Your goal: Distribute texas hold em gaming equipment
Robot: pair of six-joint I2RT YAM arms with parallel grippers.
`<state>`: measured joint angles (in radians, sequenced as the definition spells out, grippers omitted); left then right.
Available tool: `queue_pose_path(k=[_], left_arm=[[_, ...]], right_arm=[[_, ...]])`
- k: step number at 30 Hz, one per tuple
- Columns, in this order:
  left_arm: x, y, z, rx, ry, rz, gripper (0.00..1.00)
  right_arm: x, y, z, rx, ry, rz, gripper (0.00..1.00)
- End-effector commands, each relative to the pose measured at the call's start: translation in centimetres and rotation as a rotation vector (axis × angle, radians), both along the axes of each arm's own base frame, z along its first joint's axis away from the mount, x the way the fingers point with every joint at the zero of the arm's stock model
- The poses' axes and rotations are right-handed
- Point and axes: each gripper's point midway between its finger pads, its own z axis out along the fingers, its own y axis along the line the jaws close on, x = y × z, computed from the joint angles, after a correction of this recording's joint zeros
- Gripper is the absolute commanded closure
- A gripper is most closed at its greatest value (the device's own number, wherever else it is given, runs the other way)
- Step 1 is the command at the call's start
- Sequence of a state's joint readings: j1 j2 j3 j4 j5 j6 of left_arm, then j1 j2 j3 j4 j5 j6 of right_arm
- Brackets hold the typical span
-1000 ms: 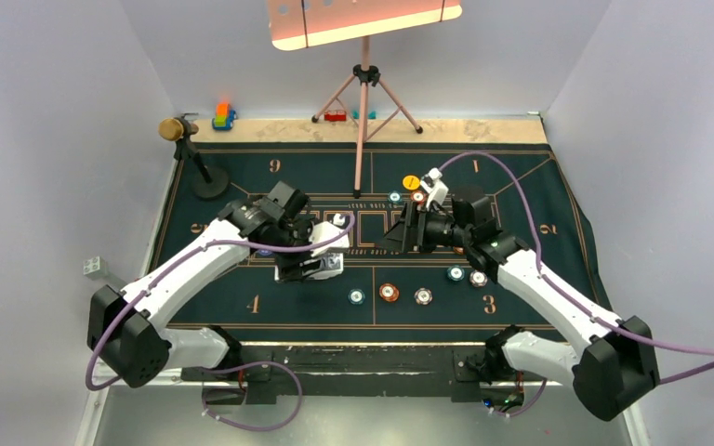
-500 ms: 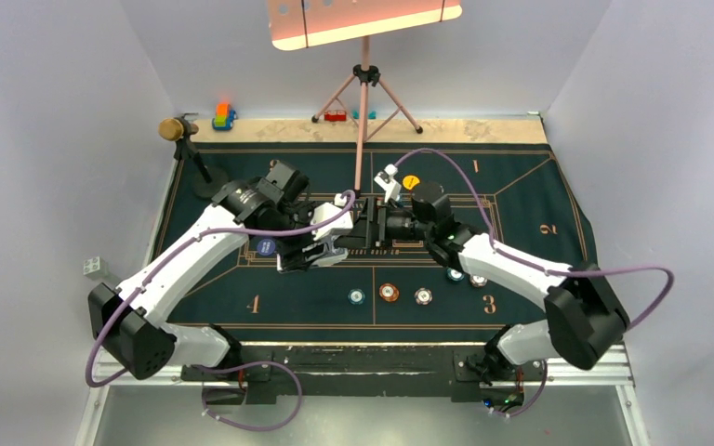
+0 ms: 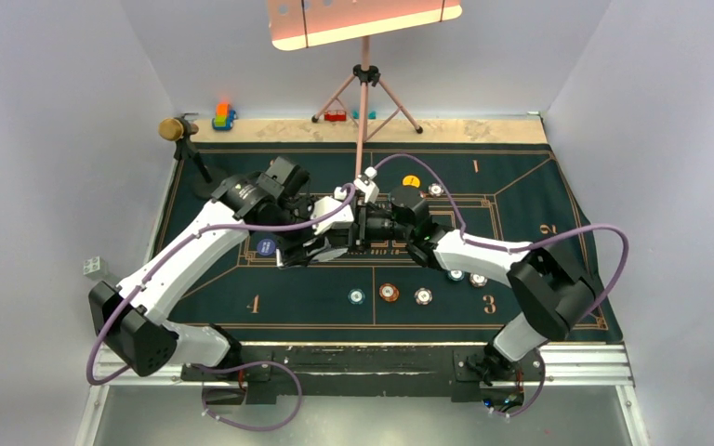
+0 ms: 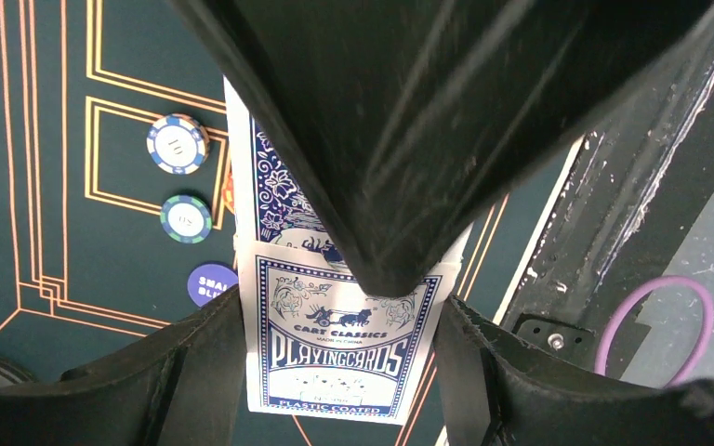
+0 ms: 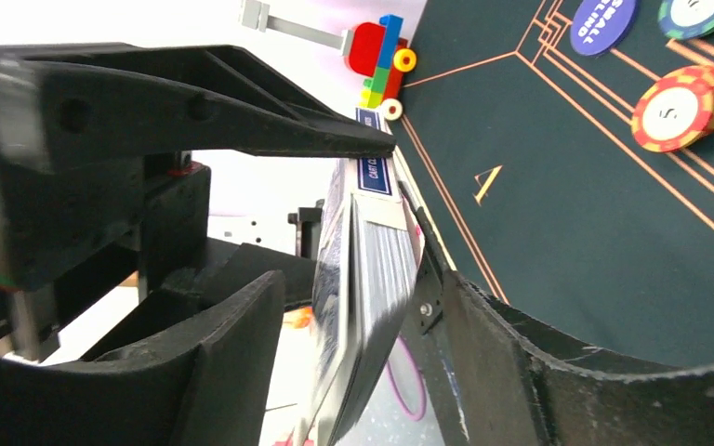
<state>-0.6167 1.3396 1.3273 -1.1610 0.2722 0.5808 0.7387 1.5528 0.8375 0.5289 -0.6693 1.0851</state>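
A blue-and-white pack of playing cards (image 4: 335, 348) hangs above the green felt, and my left gripper (image 4: 339, 325) is shut on its sides. My right gripper (image 5: 363, 307) is open and straddles the same pack (image 5: 372, 269) edge-on, with a gap on each side. The two grippers meet at mid-table in the top view, left gripper (image 3: 327, 243) and right gripper (image 3: 353, 226). Poker chips lie on the felt: teal (image 3: 357, 296), orange-brown (image 3: 389, 292), whitish (image 3: 423, 295), yellow (image 3: 411, 181), and a dark blue disc (image 3: 264, 246).
A microphone (image 3: 178, 129) on a round black base stands at the back left, toy blocks (image 3: 224, 116) behind it. A tripod (image 3: 364, 102) rises at the back centre. Two more chips (image 3: 466, 276) lie under the right forearm. The green mat (image 3: 558, 214) spans the table.
My right arm has swung left across the table, and its jaws now enclose the pack and have narrowed a little. The left arm has shifted slightly up and right with the pack.
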Motion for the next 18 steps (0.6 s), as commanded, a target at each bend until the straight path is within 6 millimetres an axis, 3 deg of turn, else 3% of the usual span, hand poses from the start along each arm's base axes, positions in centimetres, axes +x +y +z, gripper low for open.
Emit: queue_pose_path(k=[1,9,11,14,18], left_arm=[[1.3,-1.1,2.2,-0.052,-0.052,0.028,0.85],[1.5,-0.8,2.3,-0.040,-0.065,0.041,0.83],[1.5,-0.7,2.4,-0.039,-0.069,0.045,0.64],[1.4,-0.5,2.9,-0.054,-0.086,0.050,0.03],[0.9,-0.6,4.1,-0.122,-0.123,0.026,0.00]], right_arm=[[-0.3,1.8,3.6,0.127,-0.025,0.034,0.38],[-0.7,1.9,3.1,0.168,0.025,0.040,0.64],[-0.8,1.8,3.1,0.169,0.025,0.041,0.69],[-1.1,1.5,3.1,0.172,0.024,0.041,0.72],[-1.1,1.0,3.1,0.185,0.033,0.040,0.73]])
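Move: The left hand holds the deck of playing cards by its long edges near one end; the deck's middle lies about 4 cm to that hand's right and 1 cm above. From the right hand, whose open fingers already straddle the other end, that middle is roughly 4 cm to the left, level and not ahead. Some 14 cm below the left hand, the orange chip lies 6 cm ahead and 2 cm right, the teal chip 10 cm ahead and 1 cm left, the small blind button 7 cm ahead and 6 cm left. Leftwards by not quite 2 cm, the right hand slides a little farther over its end of the deck, tilting about 5 degrees, while its fingers close from wide to under half that gap and pinch the deck's two faces. The left hand eases about 1 cm forward and 1 cm up, still gripping, then late on opens fully to let go of the long edges. ##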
